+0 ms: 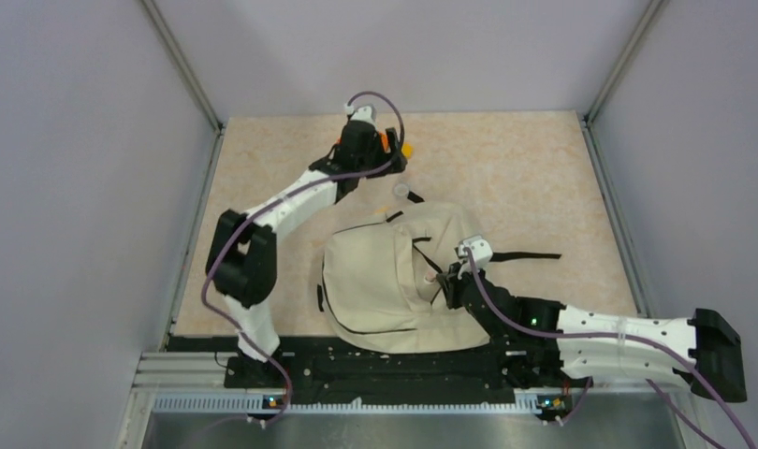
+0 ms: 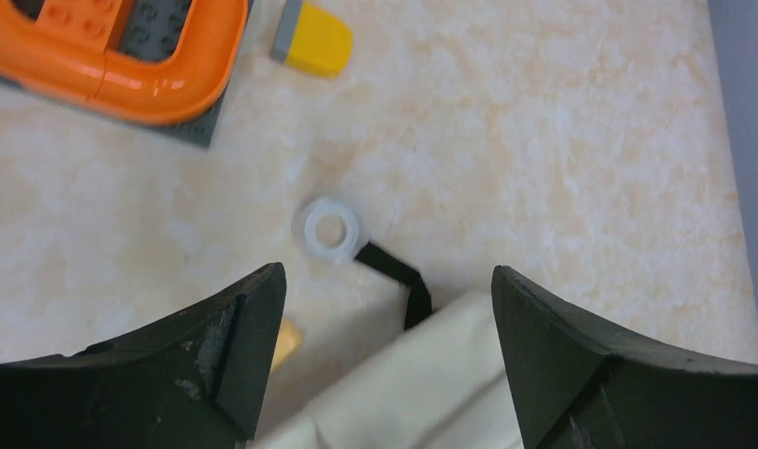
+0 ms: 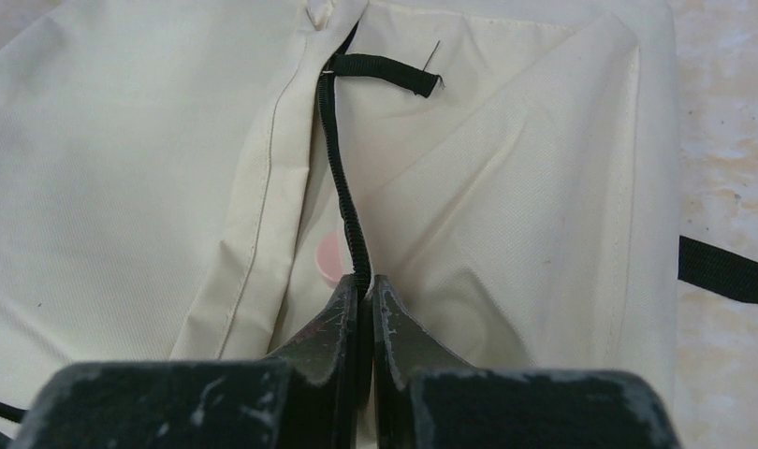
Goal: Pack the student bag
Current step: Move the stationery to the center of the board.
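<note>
The student bag point(image 1: 380, 281), cream fabric with black straps, lies flat in the middle of the table. My right gripper point(image 3: 364, 283) is shut on the black zipper edge point(image 3: 342, 178) of the bag's opening. Something pink point(image 3: 329, 258) shows inside the opening, just beyond the fingertips. A black zipper pull point(image 3: 385, 67) lies farther along. My left gripper point(image 2: 389, 281) hangs open above the table just past the bag's far end, with nothing between its fingers. Under it are the bag's cream corner point(image 2: 431, 374) and a black strap loop point(image 2: 403, 281).
A small white ring point(image 2: 330, 229) lies on the table by the strap loop. Beyond it are an orange curved piece on a grey plate point(image 2: 123, 56) and a yellow block point(image 2: 317, 42). A black strap point(image 1: 525, 255) trails right of the bag. Grey walls enclose the table.
</note>
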Controlling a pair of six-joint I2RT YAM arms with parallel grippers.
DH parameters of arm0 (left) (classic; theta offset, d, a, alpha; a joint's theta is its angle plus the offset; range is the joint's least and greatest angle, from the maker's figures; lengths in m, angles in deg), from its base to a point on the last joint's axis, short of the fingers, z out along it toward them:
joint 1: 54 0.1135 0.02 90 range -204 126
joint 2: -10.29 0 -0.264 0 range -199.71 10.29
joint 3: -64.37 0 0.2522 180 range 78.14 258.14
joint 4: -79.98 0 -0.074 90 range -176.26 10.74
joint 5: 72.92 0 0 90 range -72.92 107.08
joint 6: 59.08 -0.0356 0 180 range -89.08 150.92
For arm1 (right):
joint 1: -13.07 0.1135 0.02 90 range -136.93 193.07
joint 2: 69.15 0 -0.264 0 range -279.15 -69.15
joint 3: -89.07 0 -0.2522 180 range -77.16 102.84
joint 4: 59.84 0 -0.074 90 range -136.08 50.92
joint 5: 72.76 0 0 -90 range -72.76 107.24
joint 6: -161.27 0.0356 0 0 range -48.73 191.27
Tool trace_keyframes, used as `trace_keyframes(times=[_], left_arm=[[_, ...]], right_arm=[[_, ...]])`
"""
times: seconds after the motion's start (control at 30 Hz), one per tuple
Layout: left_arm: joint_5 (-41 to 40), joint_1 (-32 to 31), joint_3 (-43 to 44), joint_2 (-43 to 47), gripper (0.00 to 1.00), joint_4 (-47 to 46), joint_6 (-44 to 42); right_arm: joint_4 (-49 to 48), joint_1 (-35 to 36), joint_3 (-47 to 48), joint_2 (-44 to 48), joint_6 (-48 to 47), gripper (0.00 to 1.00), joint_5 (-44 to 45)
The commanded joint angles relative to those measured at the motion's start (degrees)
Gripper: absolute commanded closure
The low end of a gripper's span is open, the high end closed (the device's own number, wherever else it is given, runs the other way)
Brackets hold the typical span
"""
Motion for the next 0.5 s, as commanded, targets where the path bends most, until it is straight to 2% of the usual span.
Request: trace_keyframes(times=[0.0,0.13,0.27,0.47], left_arm=[[0.93,1.53,16.27,-12.96,0.15,0.25,-0.4],[0.57,2.73,33.79,-26.03,0.16,4.49,-2.66],[2.69,3.76,46.2,-37.45,0.16,5.56,-5.1],[3.63,4.56,49.83,-43.35,0.16,0.58,-5.67]], right_arm=[[0.49,-0.31,0.81,-1.23,-0.44,1.0,2.39],[-2.39,-0.34,0.76,-2.8,-0.54,1.0,0.87],[-5.51,-0.38,0.58,-4.19,-1.18,1.0,-0.88],[-6.55,-0.38,0.73,-5.76,-1.84,1.0,-1.38]])
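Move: The yellow block lies about 18 cm ahead of the left hand, 2 cm to its right and 10 cm below. The orange toy stands level with the block, some 11 cm to the left of it; the white tape ring is roughly 6 cm ahead of the hand, 1 cm to its right and 11 cm below. From the right hand, the block is about 43 cm ahead, 7 cm to the left and 5 cm lower. Forward and fast, the left hand reaches about 16 cm out from above the tape ring's near side to the yellow block, edging 5 cm to the right. It sinks some 7 cm on the way, mostly in the second half as the reach slows. The wrist hardly turns and the fingers stay wide open. The right hand keeps the bag's black-edged opening pinched, nearly still. ##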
